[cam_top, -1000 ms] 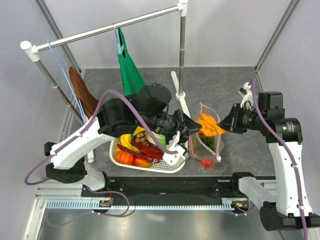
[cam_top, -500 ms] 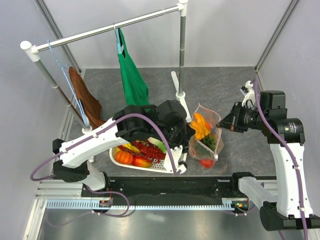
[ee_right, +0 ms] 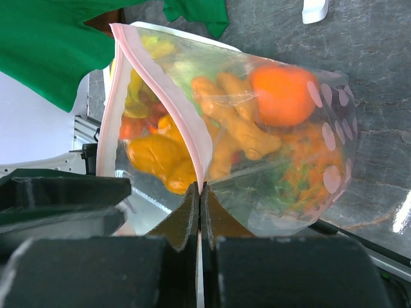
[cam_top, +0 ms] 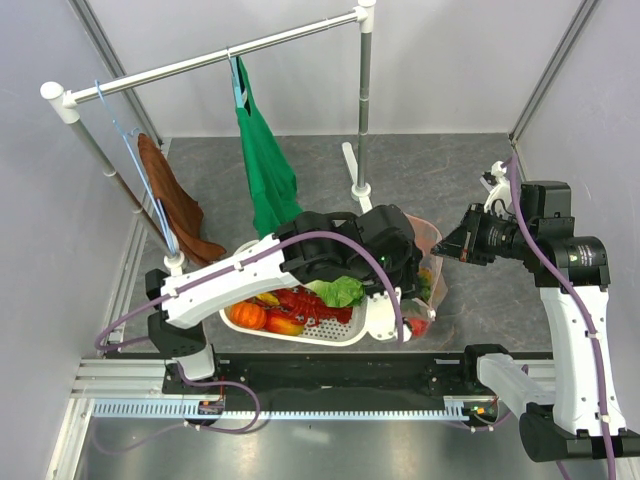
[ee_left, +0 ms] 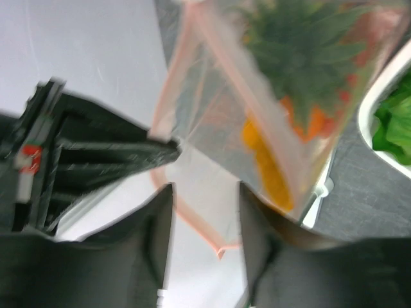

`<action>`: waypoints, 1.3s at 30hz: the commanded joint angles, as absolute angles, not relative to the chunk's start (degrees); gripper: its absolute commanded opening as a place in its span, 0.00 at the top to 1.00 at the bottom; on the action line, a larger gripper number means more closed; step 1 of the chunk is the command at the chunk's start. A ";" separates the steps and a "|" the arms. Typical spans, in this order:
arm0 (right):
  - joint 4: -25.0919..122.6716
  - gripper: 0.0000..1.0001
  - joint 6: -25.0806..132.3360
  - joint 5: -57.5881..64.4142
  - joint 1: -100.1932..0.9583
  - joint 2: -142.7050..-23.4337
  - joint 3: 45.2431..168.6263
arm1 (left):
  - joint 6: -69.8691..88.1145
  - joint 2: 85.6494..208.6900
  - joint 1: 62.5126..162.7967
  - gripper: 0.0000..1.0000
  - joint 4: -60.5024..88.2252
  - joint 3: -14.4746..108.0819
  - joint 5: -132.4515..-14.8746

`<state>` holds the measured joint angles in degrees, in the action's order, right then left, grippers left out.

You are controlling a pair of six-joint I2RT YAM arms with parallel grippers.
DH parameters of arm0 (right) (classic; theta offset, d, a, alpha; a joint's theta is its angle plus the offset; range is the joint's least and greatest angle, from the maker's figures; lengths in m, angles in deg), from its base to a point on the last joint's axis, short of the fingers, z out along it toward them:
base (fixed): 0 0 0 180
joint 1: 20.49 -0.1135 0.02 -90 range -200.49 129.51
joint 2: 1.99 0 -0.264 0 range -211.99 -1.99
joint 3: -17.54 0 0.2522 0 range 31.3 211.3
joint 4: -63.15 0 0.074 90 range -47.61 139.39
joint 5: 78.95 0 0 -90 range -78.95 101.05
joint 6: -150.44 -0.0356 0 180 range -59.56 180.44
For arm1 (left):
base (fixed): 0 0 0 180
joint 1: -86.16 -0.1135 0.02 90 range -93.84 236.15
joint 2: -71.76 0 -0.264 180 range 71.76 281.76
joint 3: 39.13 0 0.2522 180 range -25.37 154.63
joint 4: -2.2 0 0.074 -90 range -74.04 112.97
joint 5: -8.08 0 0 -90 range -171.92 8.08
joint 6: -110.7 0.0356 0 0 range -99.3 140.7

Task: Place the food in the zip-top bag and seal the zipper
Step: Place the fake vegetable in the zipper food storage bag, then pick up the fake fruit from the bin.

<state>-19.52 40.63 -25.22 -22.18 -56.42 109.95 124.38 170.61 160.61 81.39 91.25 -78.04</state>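
The zip-top bag stands upright, stuffed with food: an orange pumpkin, yellow pieces and a pineapple's green top. My right gripper is shut on the pink zipper at the mouth's right end. My left gripper hovers over the bag's mouth, jaws open, and a corner of the zipper lies loose between its fingers. From above, the left wrist hides most of the bag. More food stays in the white basket: lettuce and a pumpkin.
A clothes rack stands behind with a green garment and a brown cloth hanging from it. Its white foot rests on the grey mat close behind the bag. The basket's rim adjoins the bag.
My left arm moved down over the bag's mouth, and its jaws have come open. The right gripper kept its hold.
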 commanded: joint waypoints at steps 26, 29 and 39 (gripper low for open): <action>-17.06 1.00 40.93 -22.52 -22.16 -54.28 106.97 | 55.58 121.34 143.37 0.30 89.87 46.56 -59.41; -16.97 1.00 41.11 -22.35 -22.16 -54.90 107.15 | 59.17 119.49 143.37 0.30 93.74 41.81 -65.92; -16.80 1.00 40.58 -22.43 -21.98 -55.08 107.50 | 75.71 118.26 143.37 0.28 99.11 34.05 -78.49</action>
<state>-18.29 40.67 -22.97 -22.18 -55.44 107.07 65.48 119.68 143.61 92.58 36.50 -72.60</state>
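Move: The pumpkin lies in the basket about 28 cm to the left gripper's left, some 6 cm back and 26 cm below. At about that depth, the mango sits around 8 cm right of the pumpkin, level to 1 cm nearer; the bananas 8 cm farther out and 6 right of it; the red lobster 13 right and 3 farther out. From the right gripper the pumpkin is roughly 33 cm left, 11 back and 25 below. Spread the left gripper's already parting fingers wider and lift about 9 cm clear of the bag's mouth while swinging left and drawing slightly back, then sink steeply towards the pumpkin, some 30 cm left overall. Meanwhile turn the wrist about 60 degrees counter-clockwise, still pointing down and rightward. Keep the right fingers pinched on the zipper edge. ##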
